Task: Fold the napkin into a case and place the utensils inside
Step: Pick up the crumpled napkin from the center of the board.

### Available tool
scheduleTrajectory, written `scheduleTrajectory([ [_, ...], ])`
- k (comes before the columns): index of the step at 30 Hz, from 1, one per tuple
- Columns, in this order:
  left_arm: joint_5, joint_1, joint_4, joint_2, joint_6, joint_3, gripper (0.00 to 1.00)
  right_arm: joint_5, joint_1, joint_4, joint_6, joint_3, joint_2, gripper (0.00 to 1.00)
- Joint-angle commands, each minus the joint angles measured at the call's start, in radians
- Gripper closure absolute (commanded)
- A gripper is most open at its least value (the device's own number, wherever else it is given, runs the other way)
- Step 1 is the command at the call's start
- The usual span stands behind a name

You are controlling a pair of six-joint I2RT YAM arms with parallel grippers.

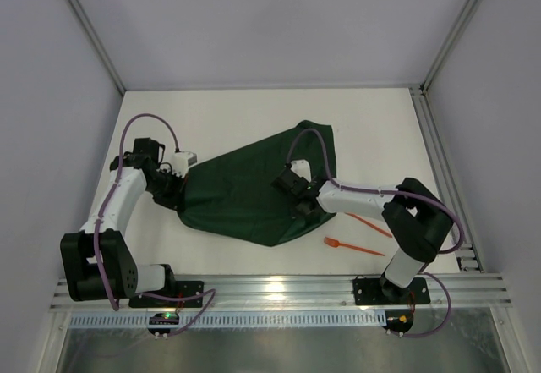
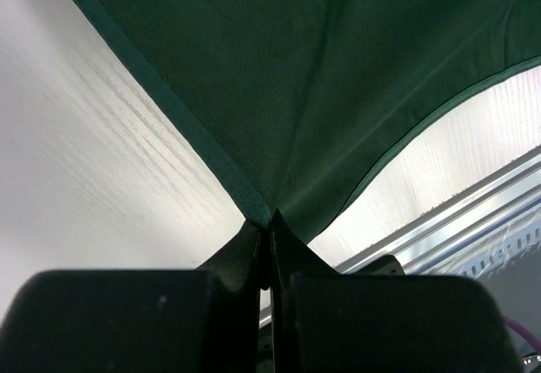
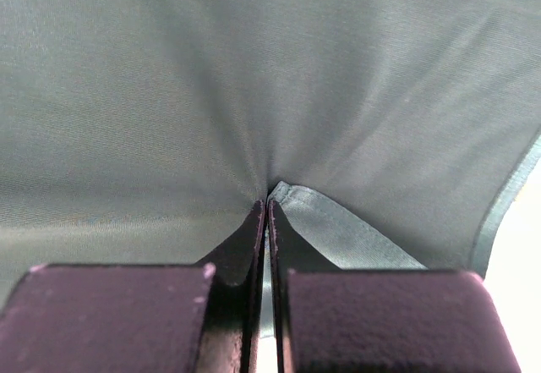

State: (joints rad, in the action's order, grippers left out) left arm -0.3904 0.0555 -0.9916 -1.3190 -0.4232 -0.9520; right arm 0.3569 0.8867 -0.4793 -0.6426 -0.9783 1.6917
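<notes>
The dark green napkin (image 1: 245, 187) lies spread and rumpled on the white table, partly folded over itself. My left gripper (image 1: 176, 195) is shut on the napkin's left corner; in the left wrist view the hemmed corner (image 2: 254, 204) is pinched at the closed tips (image 2: 269, 218). My right gripper (image 1: 287, 189) is over the cloth's right-middle, shut on a pucker of napkin (image 3: 254, 77) beside a turned-over hem (image 3: 338, 229), with the tips (image 3: 267, 200) together. Two orange utensils lie right of the cloth. One is a fork (image 1: 351, 246). The other (image 1: 368, 223) is partly under my right arm.
An aluminium rail (image 1: 279, 287) runs along the near table edge between the arm bases. Another rail (image 1: 439, 178) lines the right side. Grey enclosure walls stand behind and to both sides. White tabletop (image 1: 220, 119) shows beyond the napkin.
</notes>
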Motion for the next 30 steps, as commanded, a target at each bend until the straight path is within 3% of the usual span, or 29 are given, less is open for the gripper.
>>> scheduleTrajectory([
  [1,0.005,0.01,-0.041,0.037,-0.002,-0.05,1.0,0.05,-0.014,-0.05,-0.005,-0.028,-0.079,0.96],
  [7,-0.067,0.027,-0.214,0.063,-0.023,-0.278,1.0,0.131,-0.019,-0.173,0.101,-0.215,-0.265,0.96],
  [15,-0.036,0.029,-0.375,0.108,-0.005,-0.543,1.0,0.116,-0.019,-0.303,0.256,-0.431,-0.433,0.96],
  [19,0.014,0.029,-0.462,0.148,-0.009,-0.713,1.0,0.067,-0.019,-0.373,0.235,-0.435,-0.516,0.96],
  [23,0.047,0.029,-0.577,0.162,-0.02,-0.757,1.0,-0.051,-0.019,-0.415,0.163,-0.341,-0.602,0.96],
  [28,0.061,0.029,-0.489,0.089,0.027,-0.7,1.0,-0.157,-0.083,-0.282,0.185,-0.282,-0.607,0.96],
  [30,0.048,0.029,-0.42,0.019,0.069,-0.764,1.0,-0.27,-0.208,-0.212,0.224,-0.354,-0.54,0.96],
])
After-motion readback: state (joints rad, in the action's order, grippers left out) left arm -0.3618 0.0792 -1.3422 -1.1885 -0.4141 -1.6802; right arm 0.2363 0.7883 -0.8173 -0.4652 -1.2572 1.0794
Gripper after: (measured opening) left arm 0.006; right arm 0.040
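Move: The napkin lies spread between the two hands, each already pinching it. Its middle is about 19 cm right of the left hand, 5 cm ahead and some 7 cm lower. From the right hand, close to the board, its middle is about 9 cm left and 6 cm ahead, roughly level in height. The orange fork lies around 14 cm right and 8 cm back of the right hand, and the orange knife about 17 cm right and 1 cm back. Up fast with both arms together, each keeping its closed pinch on the napkin: the left climbs about 24 cm, the right nearly 29 cm before sinking back some 4 cm, edging right towards the knife's side and pulling back after a small forward reach. Both sets of fingers swing forward some 30 degrees, and the right's also tilt left. ##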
